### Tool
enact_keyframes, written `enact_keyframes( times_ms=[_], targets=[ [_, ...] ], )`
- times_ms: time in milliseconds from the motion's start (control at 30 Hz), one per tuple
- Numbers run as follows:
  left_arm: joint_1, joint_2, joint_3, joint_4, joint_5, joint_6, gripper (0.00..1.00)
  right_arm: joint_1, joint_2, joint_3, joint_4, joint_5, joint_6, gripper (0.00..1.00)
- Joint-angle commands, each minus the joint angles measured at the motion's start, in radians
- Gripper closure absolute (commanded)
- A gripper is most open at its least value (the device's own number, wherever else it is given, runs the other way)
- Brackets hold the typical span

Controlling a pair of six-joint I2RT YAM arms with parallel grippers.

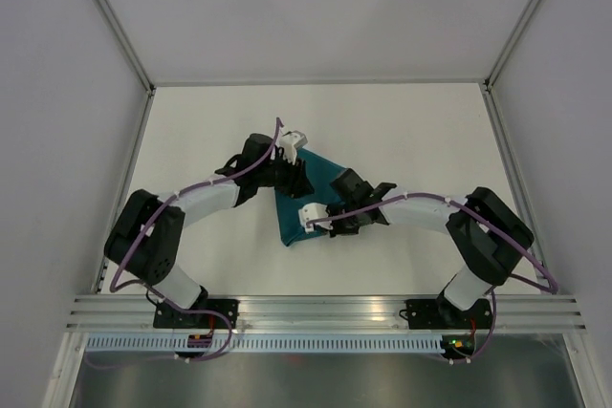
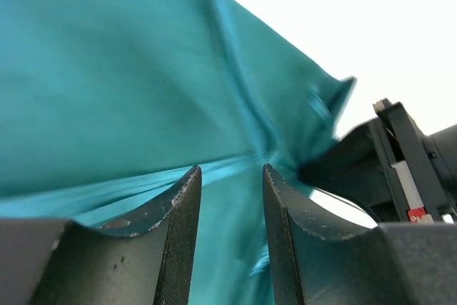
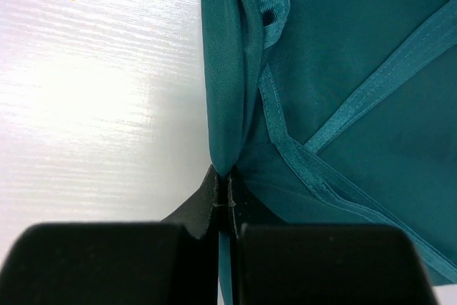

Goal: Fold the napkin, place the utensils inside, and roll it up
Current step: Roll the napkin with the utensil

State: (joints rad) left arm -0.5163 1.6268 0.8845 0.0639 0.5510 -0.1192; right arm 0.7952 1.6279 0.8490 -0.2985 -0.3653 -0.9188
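Observation:
The teal napkin [image 1: 321, 177] lies bunched and partly folded at the middle of the white table [image 1: 402, 131], with both arms reaching over it. My right gripper [image 3: 227, 182] is shut on a raised fold of the napkin [image 3: 343, 55], right at the cloth's edge next to bare table. My left gripper [image 2: 230, 176] is open just above the napkin [image 2: 121, 83], and cloth shows through the gap between its fingers [image 2: 178, 226]. Part of the right gripper [image 2: 400, 169] shows at the right of the left wrist view. In the top view both grippers meet over the cloth, left gripper [image 1: 293, 177], right gripper [image 1: 337, 205]. The utensils are out of view.
Grey walls [image 1: 57, 93] and metal frame posts [image 1: 113, 16] enclose the table on three sides. A metal rail [image 1: 325, 311] runs along the near edge, where both arm bases are bolted.

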Motion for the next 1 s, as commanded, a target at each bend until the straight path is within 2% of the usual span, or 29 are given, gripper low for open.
enact_keyframes(
  times_ms=[0,167,333,433,467,533,633,833,967],
  targets=[
    [0.009,-0.135,-0.035,0.069,-0.288,-0.080,0.54,-0.046,0.059,0.084,-0.158,-0.110,0.011,1.00],
    [0.006,-0.362,-0.120,0.106,-0.491,-0.120,0.54,-0.093,0.157,0.229,-0.319,-0.195,-0.017,0.99],
    [-0.017,-0.554,-0.246,0.162,-0.577,-0.073,0.54,-0.143,0.299,0.393,-0.507,-0.279,-0.055,0.99],
    [-0.099,-0.645,-0.294,0.188,-0.692,0.005,0.54,-0.169,0.383,0.493,-0.600,-0.314,-0.072,1.00],
    [-0.161,-0.662,-0.303,0.195,-0.774,0.054,0.54,-0.172,0.403,0.518,-0.628,-0.322,-0.075,1.00],
    [-0.273,-0.700,-0.321,0.224,-0.850,0.149,0.54,-0.186,0.469,0.588,-0.703,-0.337,-0.094,1.00],
    [-0.387,-0.714,-0.325,0.257,-1.017,0.242,0.54,-0.197,0.542,0.663,-0.778,-0.348,-0.098,1.00],
    [-0.542,-0.662,-0.315,0.289,-1.111,0.393,0.52,-0.209,0.655,0.768,-0.878,-0.366,-0.109,0.99],
    [-0.639,-0.534,-0.274,0.255,-1.149,0.473,0.51,-0.221,0.702,0.808,-0.919,-0.379,-0.112,1.00]
  ],
)
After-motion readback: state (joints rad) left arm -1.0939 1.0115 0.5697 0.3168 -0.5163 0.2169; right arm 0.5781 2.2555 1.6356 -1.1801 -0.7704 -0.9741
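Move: The right hand already pinches the napkin's near edge; the napkin's middle lies about 8 cm ahead and 4 cm to its left, almost level. The near-left corner is some 13 cm to that hand's left and 4 cm back. The empty left hand hovers over the cloth: that near-left corner is about 13 cm back, 4 cm left and 8 cm below, with the napkin's middle roughly 1 cm back, 4 cm right and 8 cm below. Keeping its pinch on the near edge, the right hand rolls its wrist forward over the fingertips by some 45 degrees, until they point back and down; the tips ease only about 2 cm forward, low at the table. The left hand, half open, rises about 13 cm, first swinging forward and left, then back, as its fingers tip up to point ahead over the napkin. ##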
